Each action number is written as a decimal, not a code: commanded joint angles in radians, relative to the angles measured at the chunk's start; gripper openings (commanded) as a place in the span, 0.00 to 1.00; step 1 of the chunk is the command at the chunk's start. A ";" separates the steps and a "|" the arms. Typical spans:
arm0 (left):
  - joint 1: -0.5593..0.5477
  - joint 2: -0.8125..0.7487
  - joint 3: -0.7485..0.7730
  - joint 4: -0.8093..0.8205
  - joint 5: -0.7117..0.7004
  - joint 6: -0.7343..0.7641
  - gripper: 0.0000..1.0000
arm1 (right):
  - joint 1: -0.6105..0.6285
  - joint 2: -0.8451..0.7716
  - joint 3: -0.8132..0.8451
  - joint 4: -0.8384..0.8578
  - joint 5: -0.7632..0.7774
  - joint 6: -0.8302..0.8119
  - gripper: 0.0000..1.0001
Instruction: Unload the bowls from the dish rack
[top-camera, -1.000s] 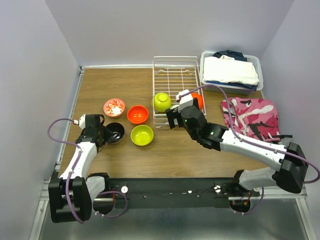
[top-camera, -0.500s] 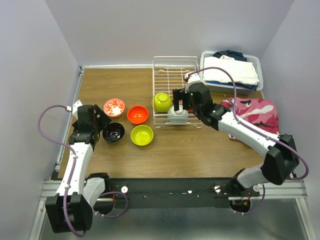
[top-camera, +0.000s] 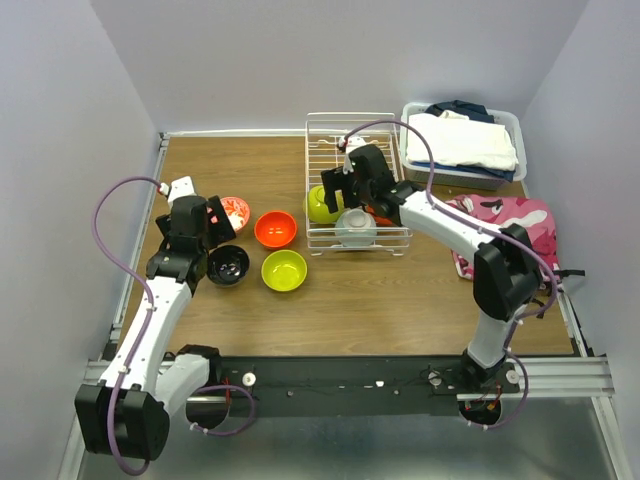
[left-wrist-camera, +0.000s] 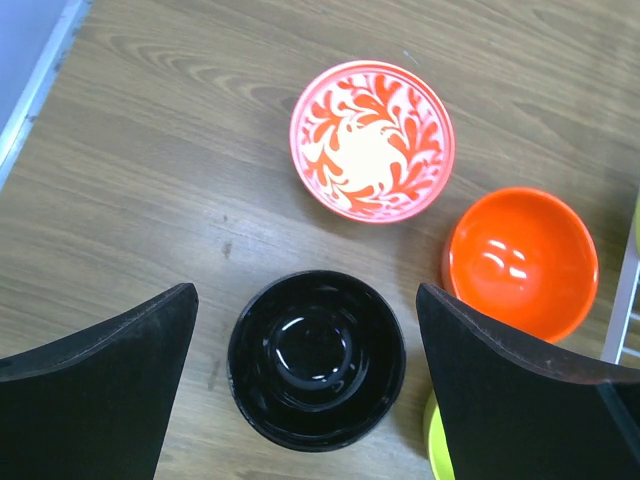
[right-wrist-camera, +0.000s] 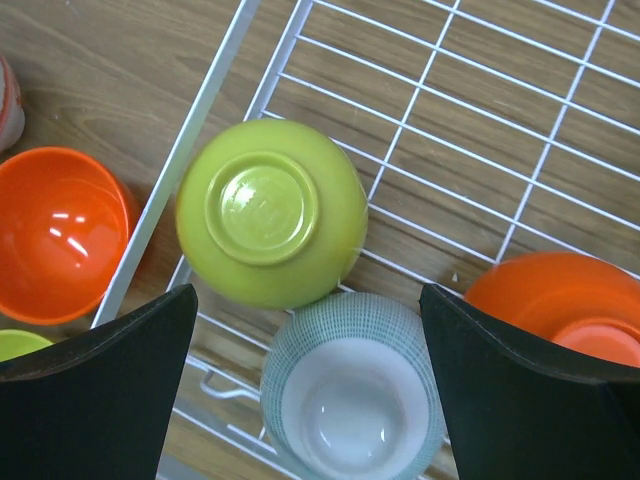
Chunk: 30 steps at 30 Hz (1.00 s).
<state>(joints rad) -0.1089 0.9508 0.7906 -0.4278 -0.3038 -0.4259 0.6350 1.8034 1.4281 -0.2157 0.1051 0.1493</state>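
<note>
The white wire dish rack (top-camera: 350, 150) holds an upturned lime-green bowl (top-camera: 322, 204), a pale blue bowl (top-camera: 356, 228) and an orange bowl (right-wrist-camera: 565, 300). My right gripper (top-camera: 352, 198) hovers open above them. In its wrist view the pale blue bowl (right-wrist-camera: 355, 400) sits between the fingers (right-wrist-camera: 110, 390), beside the lime-green bowl (right-wrist-camera: 270, 215). On the table stand a white-and-red bowl (top-camera: 234, 209), an orange bowl (top-camera: 275, 229), a lime-green bowl (top-camera: 284, 270) and a dark bowl (top-camera: 229, 265). My left gripper (top-camera: 207, 240) is open above the dark bowl (left-wrist-camera: 317, 360), not touching it.
A grey bin of folded clothes (top-camera: 460, 140) stands to the right of the rack, with a pink camouflage cloth (top-camera: 500, 225) in front of it. Bare wooden table (top-camera: 210, 170) lies to the far left. Walls close in on both sides.
My left gripper opened, let go of the dark bowl and rose above it. My right arm swung from the rack's front edge to above the bowls inside it.
</note>
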 joint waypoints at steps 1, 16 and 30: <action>-0.044 0.000 -0.002 -0.002 -0.049 0.038 0.99 | -0.015 0.095 0.089 -0.040 -0.051 0.013 1.00; -0.075 -0.018 -0.008 -0.005 -0.066 0.047 0.99 | -0.104 0.226 0.186 -0.067 0.028 -0.005 0.99; -0.078 -0.023 -0.011 -0.002 -0.049 0.047 0.99 | -0.063 0.142 0.206 -0.112 0.056 -0.336 0.98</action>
<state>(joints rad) -0.1810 0.9474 0.7906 -0.4358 -0.3370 -0.3882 0.5243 1.9926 1.6188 -0.2943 0.1295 -0.0021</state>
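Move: The lime-green bowl, upside down in the rack, lies about 4 cm ahead of the right hand, 3 cm to its left and 8 cm below. The pale teal bowl is some 9 cm to the right of it and 7 cm nearer; the rack's orange bowl is 17 cm to its right, about 1 cm nearer. From the left hand, the lime-green bowl is roughly 13 cm ahead, 34 cm right and 11 cm below. The open right hand dips forward about 4 cm, then nudges the lime-green bowl right and forward some 5 cm. ##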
